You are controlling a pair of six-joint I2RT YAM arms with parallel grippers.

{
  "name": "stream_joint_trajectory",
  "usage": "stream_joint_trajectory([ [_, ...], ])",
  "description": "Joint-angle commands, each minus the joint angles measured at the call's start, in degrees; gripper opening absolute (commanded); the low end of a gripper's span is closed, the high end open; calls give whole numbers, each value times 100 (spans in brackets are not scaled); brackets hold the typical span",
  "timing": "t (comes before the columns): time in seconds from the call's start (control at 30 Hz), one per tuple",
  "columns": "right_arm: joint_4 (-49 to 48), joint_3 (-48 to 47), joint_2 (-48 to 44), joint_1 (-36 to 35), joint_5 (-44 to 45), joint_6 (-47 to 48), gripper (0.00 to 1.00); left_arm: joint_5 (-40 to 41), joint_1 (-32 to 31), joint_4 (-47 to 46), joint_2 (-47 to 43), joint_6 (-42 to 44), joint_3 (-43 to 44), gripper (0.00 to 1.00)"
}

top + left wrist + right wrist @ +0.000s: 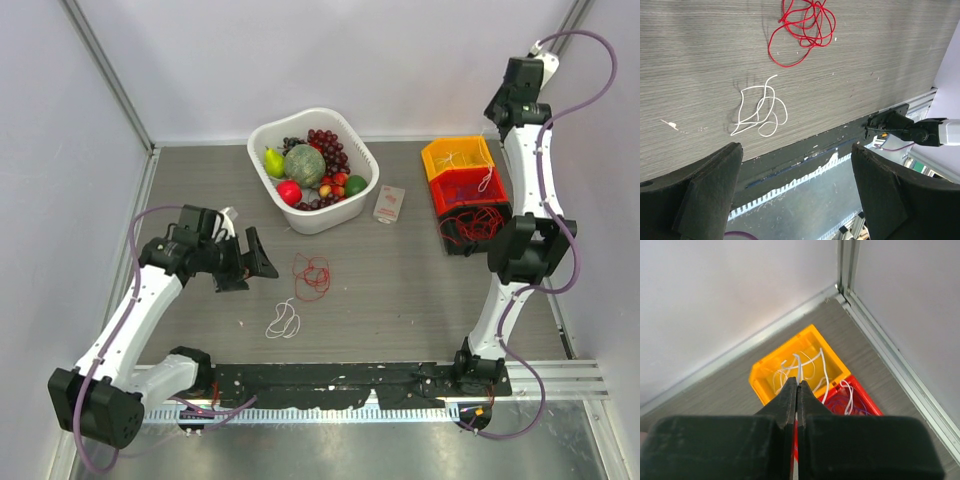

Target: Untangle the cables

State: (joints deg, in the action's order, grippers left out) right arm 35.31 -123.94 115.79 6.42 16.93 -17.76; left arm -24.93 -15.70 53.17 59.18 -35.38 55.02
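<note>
Two loose cables lie on the grey table. A red cable (312, 275) (802, 27) forms a tangle of loops mid-table, and a small white cable (284, 320) (760, 107) curls nearer the front edge. My left gripper (252, 262) (797, 150) hovers left of them, open wide with nothing between its fingers. My right gripper (797, 382) is raised at the right, shut, pointing at a yellow bin (458, 157) (765, 372) of white cables and a red bin (470, 188) (870, 402) with purple cables. A white cable is pinched in it.
A black bin (472, 225) of red cables sits in front of the red bin. A white basket (345, 215) of fruit stands at the back centre, with a small card box (389, 203) to its right. A black strip (340, 380) runs along the near edge.
</note>
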Motion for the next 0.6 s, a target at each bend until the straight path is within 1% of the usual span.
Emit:
stream_joint_trajectory([
  [0.0, -130, -911, -451, -44, -128, -52, 1, -170, 24, -122, 94, 127, 263, 94],
  [0.1, -270, -1018, -680, -44, -111, -26, 1, -249, 24, -228, 216, 136, 246, 94],
  [0.27, -261, -1097, -698, -44, -154, -87, 1, -329, 24, -166, 226, 206, 369, 94],
  [0.57, -367, -782, -179, -44, -322, -158, 1, -189, 15, -113, -20, 162, 211, 94],
])
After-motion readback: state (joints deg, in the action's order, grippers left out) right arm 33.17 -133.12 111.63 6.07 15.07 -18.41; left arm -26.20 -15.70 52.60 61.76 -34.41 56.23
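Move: The right hand, shut on the white cable, hangs high over the bins: the yellow bin's middle is about 8 cm ahead, nearly straight in line, and some 25 cm below. The red bin lies about 4 cm back and 2 cm to the right at similar depth, the black bin some 18 cm back and 2 cm to the right. From the left hand, the yellow bin is roughly 44 cm ahead, 50 cm to the right and 14 cm below. The right hand sweeps up about 12 cm off the yellow bin, fingers tilting up, white cable still pinched. ##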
